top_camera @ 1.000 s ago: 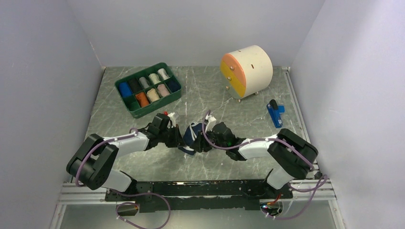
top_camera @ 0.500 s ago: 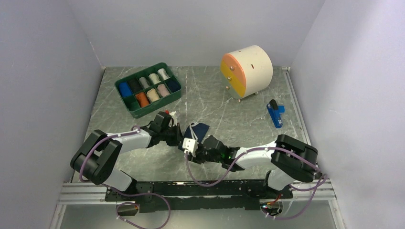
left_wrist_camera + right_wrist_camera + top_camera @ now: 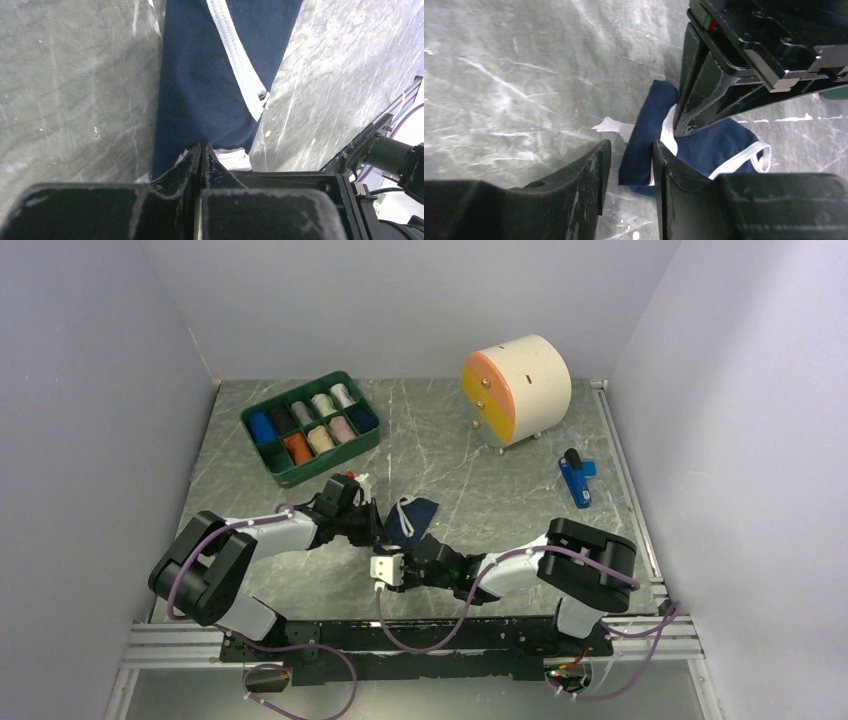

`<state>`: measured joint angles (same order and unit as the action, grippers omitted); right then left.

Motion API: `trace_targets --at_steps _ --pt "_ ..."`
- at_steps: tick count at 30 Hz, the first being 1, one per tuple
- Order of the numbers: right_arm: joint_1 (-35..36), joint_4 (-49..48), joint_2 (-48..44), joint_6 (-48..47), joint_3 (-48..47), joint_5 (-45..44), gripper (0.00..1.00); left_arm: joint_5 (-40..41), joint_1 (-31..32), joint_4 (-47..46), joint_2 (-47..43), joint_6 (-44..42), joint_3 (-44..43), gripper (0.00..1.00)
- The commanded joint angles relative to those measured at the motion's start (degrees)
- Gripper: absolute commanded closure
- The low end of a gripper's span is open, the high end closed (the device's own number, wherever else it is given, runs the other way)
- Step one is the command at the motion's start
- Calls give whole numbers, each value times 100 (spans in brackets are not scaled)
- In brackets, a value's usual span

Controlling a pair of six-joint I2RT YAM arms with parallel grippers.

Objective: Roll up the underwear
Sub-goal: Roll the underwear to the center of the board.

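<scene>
The navy underwear (image 3: 413,517) with white trim lies partly spread on the marble table (image 3: 480,500). My left gripper (image 3: 379,531) is shut on its near-left edge. In the left wrist view the jaws (image 3: 201,148) press together on the navy cloth (image 3: 200,80), with a white hem beside them. My right gripper (image 3: 398,557) hovers just in front of the garment. The right wrist view shows this gripper (image 3: 630,146) open and empty. The underwear (image 3: 649,135) lies just beyond its tips, and the left gripper's fingers (image 3: 704,95) reach in from above.
A green tray (image 3: 322,469) of several cloth rolls sits at the back left. A round cream cabinet (image 3: 530,380) with an orange and yellow front stands at the back right. A small blue object (image 3: 576,481) lies near the right edge.
My right gripper has drawn back from the underwear towards the near left. The cloth now lies flatter and more spread. The left gripper has kept its hold.
</scene>
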<state>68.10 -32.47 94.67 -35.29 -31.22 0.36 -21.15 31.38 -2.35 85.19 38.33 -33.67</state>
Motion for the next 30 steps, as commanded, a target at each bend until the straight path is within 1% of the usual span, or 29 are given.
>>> trace_targets --at_steps 1,6,9,11,13,15,16,20,23,26,30 --pt "34 -203 233 -324 -78 -654 60 -7 9 -1 26 -106 -153 94" --pt "41 -148 319 -323 24 -1001 64 -30 0 38 72 -119 -220 94" --pt "45 -220 380 -225 94 -1254 68 -29 -9 67 105 -140 -260 94" --pt "43 -297 384 -145 138 -1257 76 -38 -22 76 116 -133 -271 94" --pt "45 -288 363 -15 112 -1113 89 -45 -45 69 109 -99 -287 94" --pt "42 -187 314 184 55 -898 97 -91 -86 60 79 -6 -297 90" --pt "39 -231 280 347 53 -763 99 -168 -151 22 37 103 -294 86" --pt "30 -527 182 996 115 -360 100 -433 -535 -87 -342 575 -116 59" --pt "8 -700 197 1474 126 -85 100 -433 -842 28 -883 773 104 45" --pt "9 -981 278 1852 191 53 100 -225 -930 436 -1432 748 191 37" --pt "3 -1319 376 2173 329 94 100 -115 -932 834 -2010 600 350 34"
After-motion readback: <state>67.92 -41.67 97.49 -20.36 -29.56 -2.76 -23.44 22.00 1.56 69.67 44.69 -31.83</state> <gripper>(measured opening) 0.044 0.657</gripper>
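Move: The underwear's rolled near edge already stands between the right hand's open fingers, the part to be pinched about 1 cm ahead at the same height. The rest of the folded strip has its middle around 7 cm ahead and 2 cm to the right. The green organizer sits roughly 28 cm ahead and 18 cm left. From the left hand, whose shut tips rest on the cloth, that near edge is about 2 cm back, 2 cm right and 1 cm lower. Forward about 2.5 cm, low along the table, the right hand carries its open fingers around the underwear's near edge and shuts them on it; keeping this pinch, it draws back some 2 cm and slightly left while its wrist rolls forward by 15 to 20 degrees. The left hand, first staying on the cloth, then opens wide and comes free, up and to the left. ##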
